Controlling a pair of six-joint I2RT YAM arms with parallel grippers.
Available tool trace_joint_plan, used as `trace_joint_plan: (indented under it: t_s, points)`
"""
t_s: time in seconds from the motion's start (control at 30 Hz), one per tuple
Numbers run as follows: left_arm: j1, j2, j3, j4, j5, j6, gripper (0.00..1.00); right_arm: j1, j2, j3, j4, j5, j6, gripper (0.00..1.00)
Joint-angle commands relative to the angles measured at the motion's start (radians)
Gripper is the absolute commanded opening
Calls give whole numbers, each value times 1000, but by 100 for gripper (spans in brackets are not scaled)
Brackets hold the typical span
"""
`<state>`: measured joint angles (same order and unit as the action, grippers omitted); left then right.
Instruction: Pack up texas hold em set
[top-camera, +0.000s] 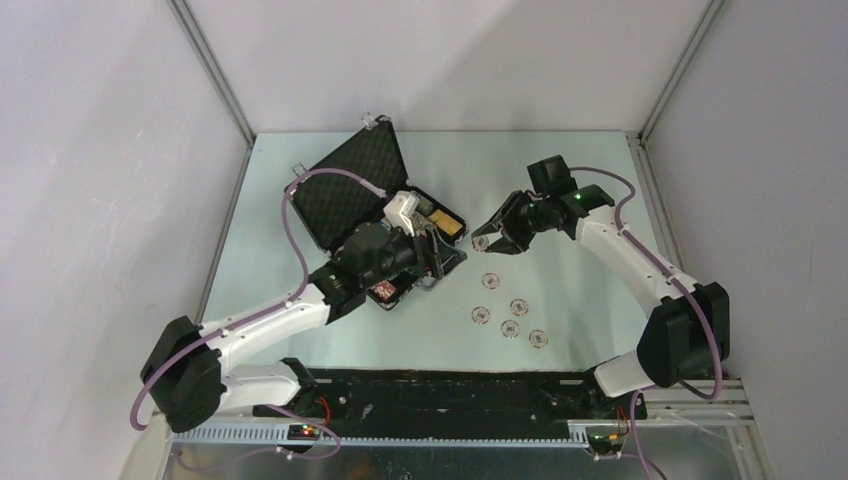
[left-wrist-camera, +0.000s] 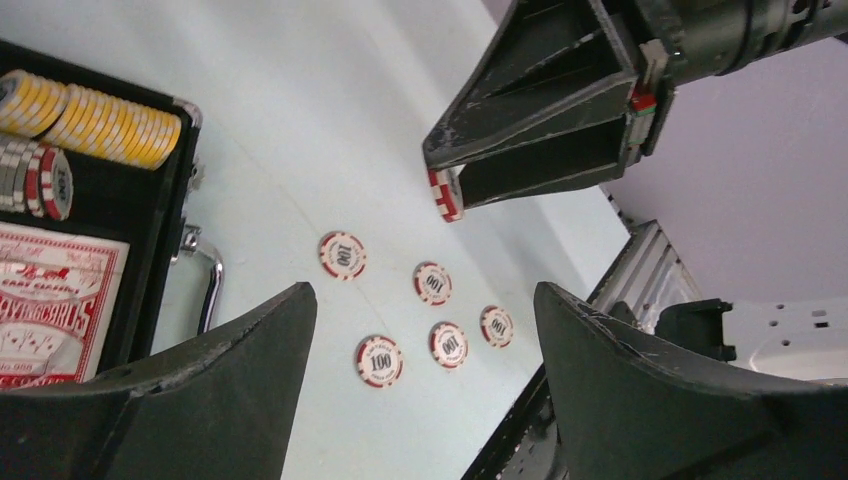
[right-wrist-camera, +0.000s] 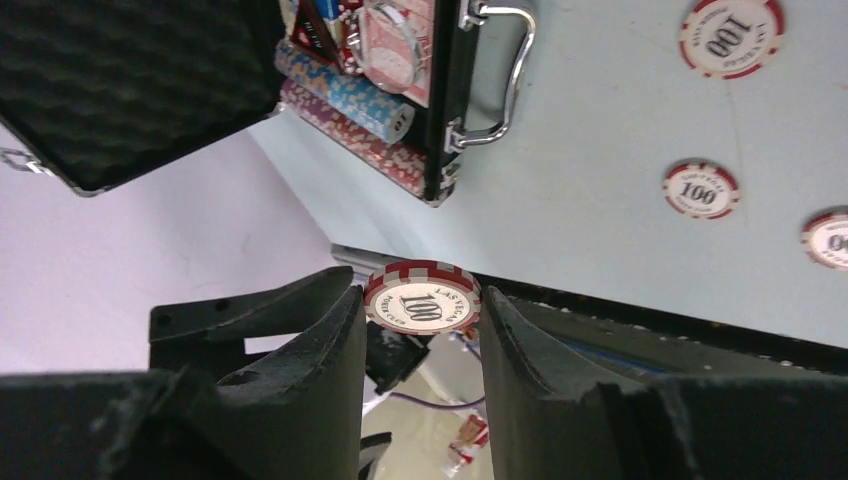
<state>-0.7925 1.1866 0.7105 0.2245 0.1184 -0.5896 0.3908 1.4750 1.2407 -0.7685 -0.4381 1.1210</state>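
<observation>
The black case (top-camera: 345, 190) lies open at back left, its foam lid (right-wrist-camera: 130, 80) up. Rows of yellow chips (left-wrist-camera: 100, 118) and a red card deck (left-wrist-camera: 50, 300) fill its base, by the silver handle (left-wrist-camera: 205, 280). My left gripper (left-wrist-camera: 425, 295) hovers open and empty over the case's right edge (top-camera: 437, 262). My right gripper (right-wrist-camera: 420, 290) is shut on a red-and-white 100 chip (right-wrist-camera: 422, 300), held in the air just right of the case (top-camera: 482, 240). Several matching chips (top-camera: 510, 329) lie flat on the table (left-wrist-camera: 379, 360).
The loose chips (right-wrist-camera: 700, 188) are spread between the case and the black base rail (top-camera: 450, 390) at the near edge. Grey walls close in the pale table (top-camera: 580, 170) on three sides. More chip rows (right-wrist-camera: 350, 95) show in the case.
</observation>
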Motion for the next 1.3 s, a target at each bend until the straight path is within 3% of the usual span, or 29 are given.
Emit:
trace_joint_plan:
  t_s: [0.0, 0.43, 0.8, 0.93, 1.0, 1.03, 1.07, 1.13, 1.2, 1.27]
  points:
    - [-14, -26, 12, 108, -11, -30, 86, 12, -58, 13, 79, -41, 143, 21]
    - [-25, 5, 28, 107, -77, -47, 76, 96, -62, 13, 103, -25, 206, 20]
    - [-25, 31, 38, 121, -64, -55, 57, 130, -72, 13, 92, -25, 209, 20]
    - [-25, 45, 48, 119, -48, -52, 42, 132, -75, 13, 97, -26, 205, 21]
    - [-24, 52, 57, 111, -31, -39, 21, 134, -72, 14, 100, -27, 199, 23]
    - [-25, 52, 65, 105, -27, -32, 6, 135, -73, 13, 97, -25, 196, 37]
    - [-25, 52, 68, 86, -29, -22, 3, 131, -80, 13, 86, -4, 185, 60]
    - [-25, 43, 75, 50, -53, -4, 0, 111, -99, 13, 58, 50, 164, 83]
    - [-23, 36, 85, -16, -99, 35, 0, 69, -116, 13, 31, 82, 131, 90]
    - [-20, 48, 115, -110, -178, 95, 0, 14, -137, 13, -5, 108, 94, 92]
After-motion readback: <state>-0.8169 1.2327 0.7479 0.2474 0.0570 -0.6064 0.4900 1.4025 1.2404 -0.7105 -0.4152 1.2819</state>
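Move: The right hand holds the red-and-white chips by their rim. From it, the left hand's open fingers are about 8 cm left, 3 cm back and 2 cm higher; the nearest loose chip lies 6 cm back, 2 cm right and 18 cm down. From the left hand, the held chips are about 7 cm right, 3 cm ahead and 2 cm lower, the case handle 3 cm back, 2 cm left and the case tray 4 cm ahead, 10 cm left, both some 18 cm below. The left fingers close from nearly wide open and pinch the chips by their flat faces, and the right fingers then open and let go of the rim. Before that, the right hand carries the chips about 5 cm left, rising some 3 cm and drawing back about 2 cm, into the left gripper's gap; after opening it backs off a centimetre to the right. The left hand stays nearly in place, shifting only a centimetre or so right and up. ##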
